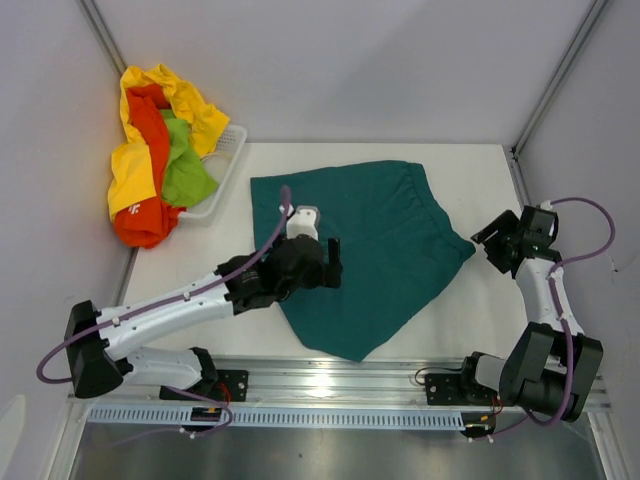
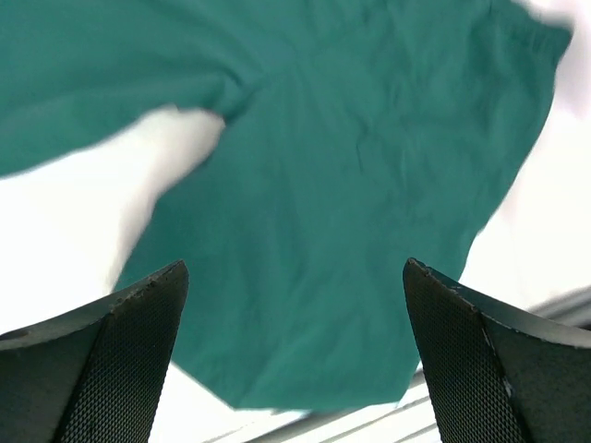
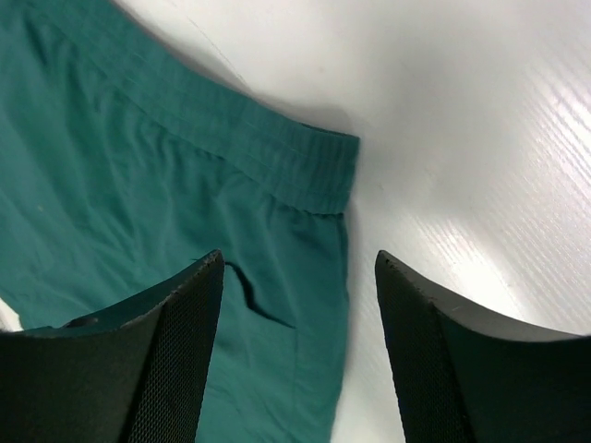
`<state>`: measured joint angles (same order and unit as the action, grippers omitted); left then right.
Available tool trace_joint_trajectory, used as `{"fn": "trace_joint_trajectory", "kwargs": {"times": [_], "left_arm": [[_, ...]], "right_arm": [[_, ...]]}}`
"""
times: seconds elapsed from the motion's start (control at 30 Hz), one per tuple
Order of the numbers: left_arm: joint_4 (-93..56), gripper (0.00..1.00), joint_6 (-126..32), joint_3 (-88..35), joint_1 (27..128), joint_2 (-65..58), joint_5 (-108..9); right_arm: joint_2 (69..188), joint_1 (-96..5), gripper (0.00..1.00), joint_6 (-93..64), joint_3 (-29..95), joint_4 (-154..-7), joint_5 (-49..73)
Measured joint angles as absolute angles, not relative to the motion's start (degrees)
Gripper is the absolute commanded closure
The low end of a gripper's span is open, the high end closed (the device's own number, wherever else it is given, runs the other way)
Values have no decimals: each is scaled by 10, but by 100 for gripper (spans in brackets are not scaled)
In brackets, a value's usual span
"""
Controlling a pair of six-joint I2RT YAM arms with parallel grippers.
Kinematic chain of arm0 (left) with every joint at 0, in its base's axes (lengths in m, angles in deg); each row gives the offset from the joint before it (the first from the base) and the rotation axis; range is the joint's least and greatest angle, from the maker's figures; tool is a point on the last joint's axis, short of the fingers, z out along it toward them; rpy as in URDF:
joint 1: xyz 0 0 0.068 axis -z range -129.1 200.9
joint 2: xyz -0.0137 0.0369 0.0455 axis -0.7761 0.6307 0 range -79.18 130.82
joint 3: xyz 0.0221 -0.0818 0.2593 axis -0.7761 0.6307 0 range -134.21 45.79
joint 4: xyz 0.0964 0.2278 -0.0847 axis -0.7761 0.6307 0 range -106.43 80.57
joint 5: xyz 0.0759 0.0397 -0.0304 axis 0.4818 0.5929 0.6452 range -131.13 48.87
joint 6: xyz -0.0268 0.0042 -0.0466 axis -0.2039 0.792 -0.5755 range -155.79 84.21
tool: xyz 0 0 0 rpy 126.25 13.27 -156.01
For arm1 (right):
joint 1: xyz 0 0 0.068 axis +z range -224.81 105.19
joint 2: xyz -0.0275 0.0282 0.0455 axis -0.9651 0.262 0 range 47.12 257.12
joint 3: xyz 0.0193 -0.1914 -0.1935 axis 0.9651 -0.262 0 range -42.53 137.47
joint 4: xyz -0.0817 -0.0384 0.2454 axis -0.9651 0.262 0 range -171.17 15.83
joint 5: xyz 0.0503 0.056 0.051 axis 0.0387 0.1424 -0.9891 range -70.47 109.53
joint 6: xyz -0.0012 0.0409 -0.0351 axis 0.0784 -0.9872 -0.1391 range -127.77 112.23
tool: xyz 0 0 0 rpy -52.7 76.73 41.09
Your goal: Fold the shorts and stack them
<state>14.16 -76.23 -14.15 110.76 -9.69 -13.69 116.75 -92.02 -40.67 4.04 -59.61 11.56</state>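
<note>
A pair of dark teal shorts [image 1: 385,240] lies spread out in the middle of the table, waistband toward the back right. My left gripper [image 1: 332,262] hovers over their left half, wide open with nothing between its fingers; in the left wrist view the teal shorts [image 2: 351,175] fill the space below the open gripper [image 2: 295,269]. My right gripper [image 1: 490,243] stands open just off the shorts' right corner. In the right wrist view the elastic waistband [image 3: 277,152] and side hem lie under the open gripper [image 3: 300,258], which holds nothing.
A white plastic basket [image 1: 228,165] at the back left corner overflows with yellow shorts [image 1: 133,170], orange-red shorts [image 1: 150,215] and lime green shorts [image 1: 185,175]. Grey walls close in on both sides. A metal rail [image 1: 330,380] runs along the near edge.
</note>
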Motion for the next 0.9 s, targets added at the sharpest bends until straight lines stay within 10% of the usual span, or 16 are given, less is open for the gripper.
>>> {"fn": "trace_joint_trajectory", "kwargs": {"times": [0.63,0.9], "left_arm": [[254,1,-762,-232,1316,75,-56],[275,1,-737,-305,1364,155,-54]], "right_arm": [[1301,-916,38,-458,-28,-745,88],[1366,-911,78,-489,-27,-810,101]]}}
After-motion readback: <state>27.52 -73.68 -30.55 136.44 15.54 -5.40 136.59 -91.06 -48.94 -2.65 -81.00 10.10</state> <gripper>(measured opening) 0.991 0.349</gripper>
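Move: The right hand's goal is the near corner of the shorts' waistband, about 4 cm ahead, 1 cm left and 10 cm below it; the waistband's far end lies some 28 cm ahead and 14 cm left. For the left hand, the near leg's hem corner by the table's front edge lies roughly 15 cm back, 9 cm right and 18 cm below, while the other leg's hem is about 25 cm ahead and 19 cm left. Sink the right gripper about 10 cm onto the near waistband corner, easing forward some 3 cm late on, and close its half-open fingers to pinch the fabric. Meanwhile bring the wide-open left gripper back and to the right over the shorts, lowering it about 6 cm towards the near leg's hem corner, rolling its left side up and swinging clockwise, each 20 to 25 degrees. ##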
